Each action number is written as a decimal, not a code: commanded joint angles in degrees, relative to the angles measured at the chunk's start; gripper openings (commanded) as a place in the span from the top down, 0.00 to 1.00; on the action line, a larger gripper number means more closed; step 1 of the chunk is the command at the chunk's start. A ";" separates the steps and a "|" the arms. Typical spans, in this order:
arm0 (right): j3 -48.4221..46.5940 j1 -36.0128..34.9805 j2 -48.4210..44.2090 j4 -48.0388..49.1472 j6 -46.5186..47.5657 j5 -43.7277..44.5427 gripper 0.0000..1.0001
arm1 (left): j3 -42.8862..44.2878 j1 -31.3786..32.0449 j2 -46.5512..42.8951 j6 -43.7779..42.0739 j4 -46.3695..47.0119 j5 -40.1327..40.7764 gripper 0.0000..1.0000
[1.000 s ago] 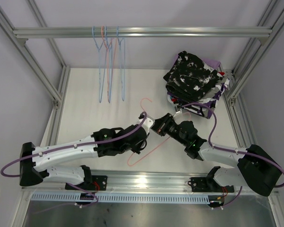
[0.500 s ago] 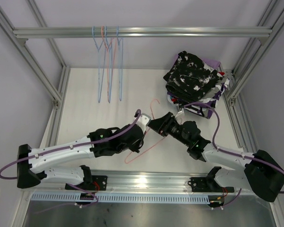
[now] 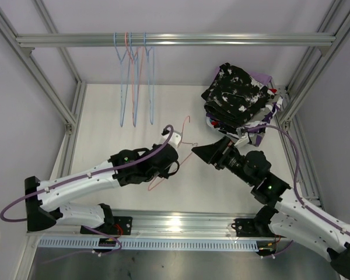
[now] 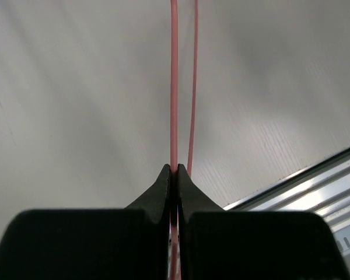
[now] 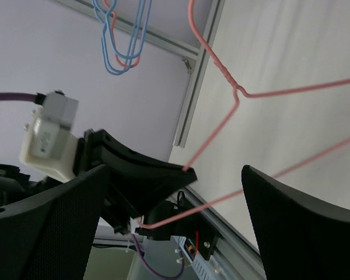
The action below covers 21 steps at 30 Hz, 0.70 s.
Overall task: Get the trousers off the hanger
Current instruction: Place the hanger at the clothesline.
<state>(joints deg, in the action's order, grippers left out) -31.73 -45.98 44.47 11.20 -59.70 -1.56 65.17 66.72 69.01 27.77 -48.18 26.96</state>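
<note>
A bare pink wire hanger (image 3: 183,129) stands over the middle of the table, with no cloth on it. My left gripper (image 3: 179,156) is shut on its wire; in the left wrist view the wire (image 4: 174,87) runs straight up out of the closed jaws (image 4: 174,170). My right gripper (image 3: 198,152) stands just right of the hanger, open wide, touching nothing. Its wrist view shows the hanger's neck (image 5: 239,90) ahead between its spread fingers (image 5: 175,175). The trousers (image 3: 238,92) lie piled at the back right, black with white blotches on top, lilac and printed cloth beneath.
Four bare hangers, blue and pink (image 3: 134,81), hang from the aluminium rail (image 3: 221,39) at the back left. Frame posts (image 3: 70,111) border the table on both sides. The arms' base rail (image 3: 175,224) runs along the near edge.
My right gripper opened, let go of the hanger and drew back to the right. My left gripper shut on the wire and moved the hanger up and away from the near edge.
</note>
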 commanded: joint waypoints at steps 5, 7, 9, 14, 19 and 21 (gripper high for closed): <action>-3.95 0.54 -12.80 -21.10 5.73 7.61 0.01 | 8.92 -4.14 -1.07 -4.91 -1.39 3.89 1.00; -5.44 0.62 -14.93 -24.02 7.93 9.38 0.00 | 11.90 -5.89 -0.99 -6.58 -1.39 4.06 1.00; -6.15 0.80 -17.21 -27.53 9.07 12.19 0.01 | 14.45 -7.12 -0.46 -7.81 -1.04 4.24 1.00; -6.77 1.33 -19.42 -31.50 11.18 13.69 0.01 | 21.84 -10.55 0.59 -13.26 0.37 5.03 1.00; -6.42 1.41 -20.47 -32.91 12.77 14.74 0.00 | 29.82 -15.38 2.61 -17.12 0.46 4.77 1.00; -5.98 1.59 -20.56 -32.30 13.73 15.54 0.01 | 33.43 -16.53 3.41 -18.53 1.07 4.59 1.00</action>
<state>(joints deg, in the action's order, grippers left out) -36.88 -44.75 24.67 -20.18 -48.71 11.53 92.88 52.07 71.48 13.85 -49.87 30.37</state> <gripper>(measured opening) 0.993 0.013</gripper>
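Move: The left hand already pinches the pink hanger; its spot on the clothesline lies roughly 29 cm ahead of this hand, 5 cm left and 35 cm above. The hanging hangers are some 25 cm ahead, 15 cm left and 22 cm up; the black trousers on the pile about 30 cm ahead, 29 cm right and 14 cm below. From the empty right hand that spot is around 25 cm ahead, 15 cm left, 27 cm up. Left hand raises the still-pinched pink hanger about 17 cm and forward, towards the clothesline; open right hand withdraws rightward. ##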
